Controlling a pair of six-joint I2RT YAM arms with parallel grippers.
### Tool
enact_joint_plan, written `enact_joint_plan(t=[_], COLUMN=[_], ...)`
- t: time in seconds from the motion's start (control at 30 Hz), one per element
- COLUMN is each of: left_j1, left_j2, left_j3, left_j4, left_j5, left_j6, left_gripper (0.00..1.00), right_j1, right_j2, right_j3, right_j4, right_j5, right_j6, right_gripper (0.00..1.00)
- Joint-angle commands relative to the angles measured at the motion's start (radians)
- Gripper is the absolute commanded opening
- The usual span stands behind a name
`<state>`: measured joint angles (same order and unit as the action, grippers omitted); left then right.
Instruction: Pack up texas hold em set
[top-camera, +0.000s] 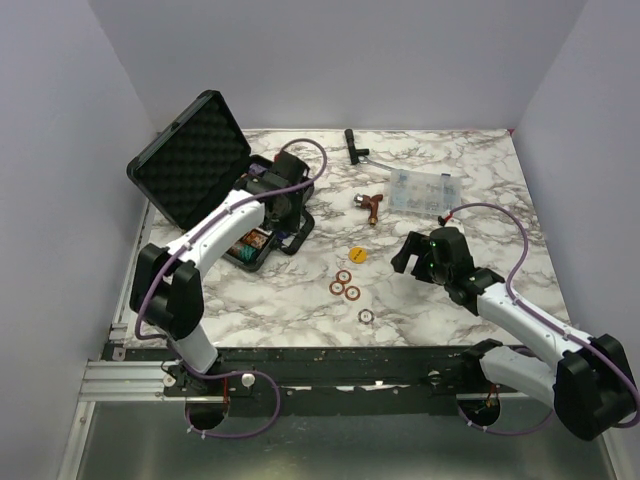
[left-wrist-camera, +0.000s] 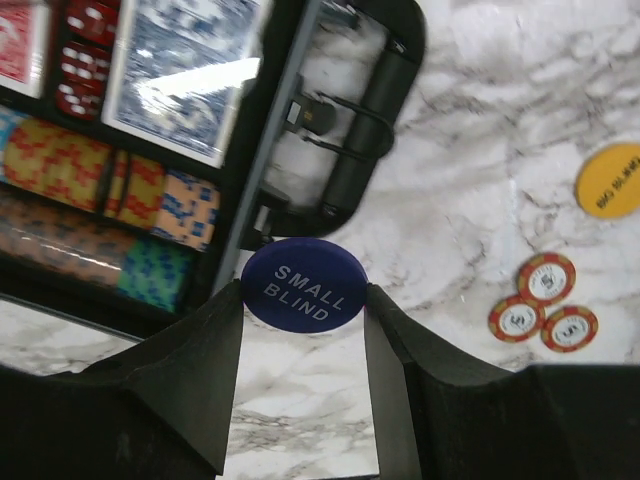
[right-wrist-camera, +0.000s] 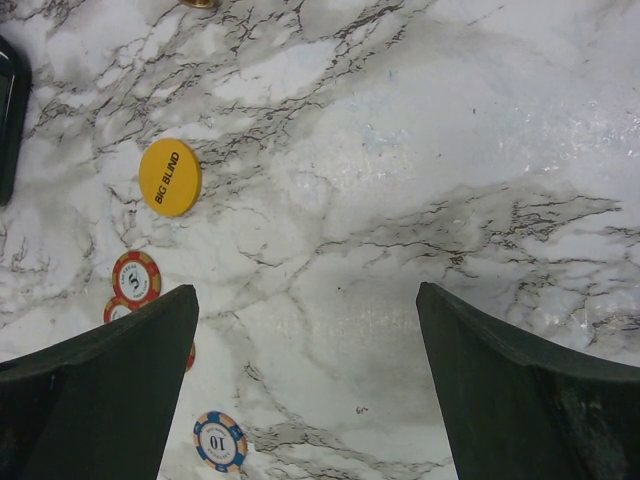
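The black briefcase (top-camera: 262, 240) lies open at the back left, its foam-lined lid (top-camera: 190, 160) raised. My left gripper (top-camera: 285, 205) hovers by the case's front edge, shut on a blue "SMALL BLIND" chip (left-wrist-camera: 305, 285) pinched by its rim between the fingertips. Inside the case are a blue card deck (left-wrist-camera: 185, 70) and rows of multicoloured poker chips (left-wrist-camera: 110, 190); the handle (left-wrist-camera: 355, 130) lies just beyond the held chip. On the marble lie a yellow "BIG BLIND" chip (top-camera: 355, 255), red chips (top-camera: 345, 285) and a blue 10 chip (right-wrist-camera: 220, 441). My right gripper (right-wrist-camera: 305, 300) stands open above bare marble.
A clear plastic compartment box (top-camera: 425, 190) sits at the back right. A small brown object (top-camera: 371, 205) lies to its left and a black T-shaped tool (top-camera: 353, 143) near the back wall. White walls close in the table on three sides.
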<state>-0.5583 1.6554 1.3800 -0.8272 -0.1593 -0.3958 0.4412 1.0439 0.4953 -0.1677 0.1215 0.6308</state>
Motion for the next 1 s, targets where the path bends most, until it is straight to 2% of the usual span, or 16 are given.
enact_joint_plan(t=[0.0,0.23,0.47,0.97], left_j1=[0.096,0.175,0.202,0.222], left_j2=[0.052,0.169,0.258,0.405], left_j3=[0.084,0.148,0.185,0.308], left_j4=[-0.055,-0.081,-0.106,-0.155], left_j5=[-0.051,-0.074,-0.106,-0.066], left_j6=[0.057,0.088,0.105,0.121], left_gripper=[0.19,0.16,0.16,0.16], right_j1=[-0.003,-0.002,-0.004,-0.003], right_j2=[0.010,0.004,0.003,0.014], right_j3=[-0.006,-0.017,-0.020,-0.026], right_j4=[0.006,0.008,0.008,0.017], right_j5=[-0.017,-0.028,-0.030,-0.036], right_j6=[0.008,0.017,0.015,0.017], right_gripper=[0.93,0.93,0.93,0.93])
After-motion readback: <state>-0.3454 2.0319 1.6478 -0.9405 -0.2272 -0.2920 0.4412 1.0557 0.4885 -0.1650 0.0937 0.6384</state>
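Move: The small blind button is pinched in my left hand, and the blue card deck in the case, with a clear button on top, is about 12 cm ahead, 7 cm to the left and 9 cm below. The red dice are some 14 cm ahead and 11 cm left, the red deck about 16 cm ahead and 15 cm left. The case handle is roughly 8 cm straight ahead. From my right hand the blue deck is about 17 cm ahead and 35 cm to the left. My left hand keeps its pinch on the small blind button and sweeps ahead and left over the case edge, about 7 cm each way, rising slightly before it sinks some 7 cm towards the blue deck. While sinking, the wrist tips the fingers about 10 degrees nearer to vertical and turns a little counter-clockwise; near the end I ease slowly forward, still lowering. ##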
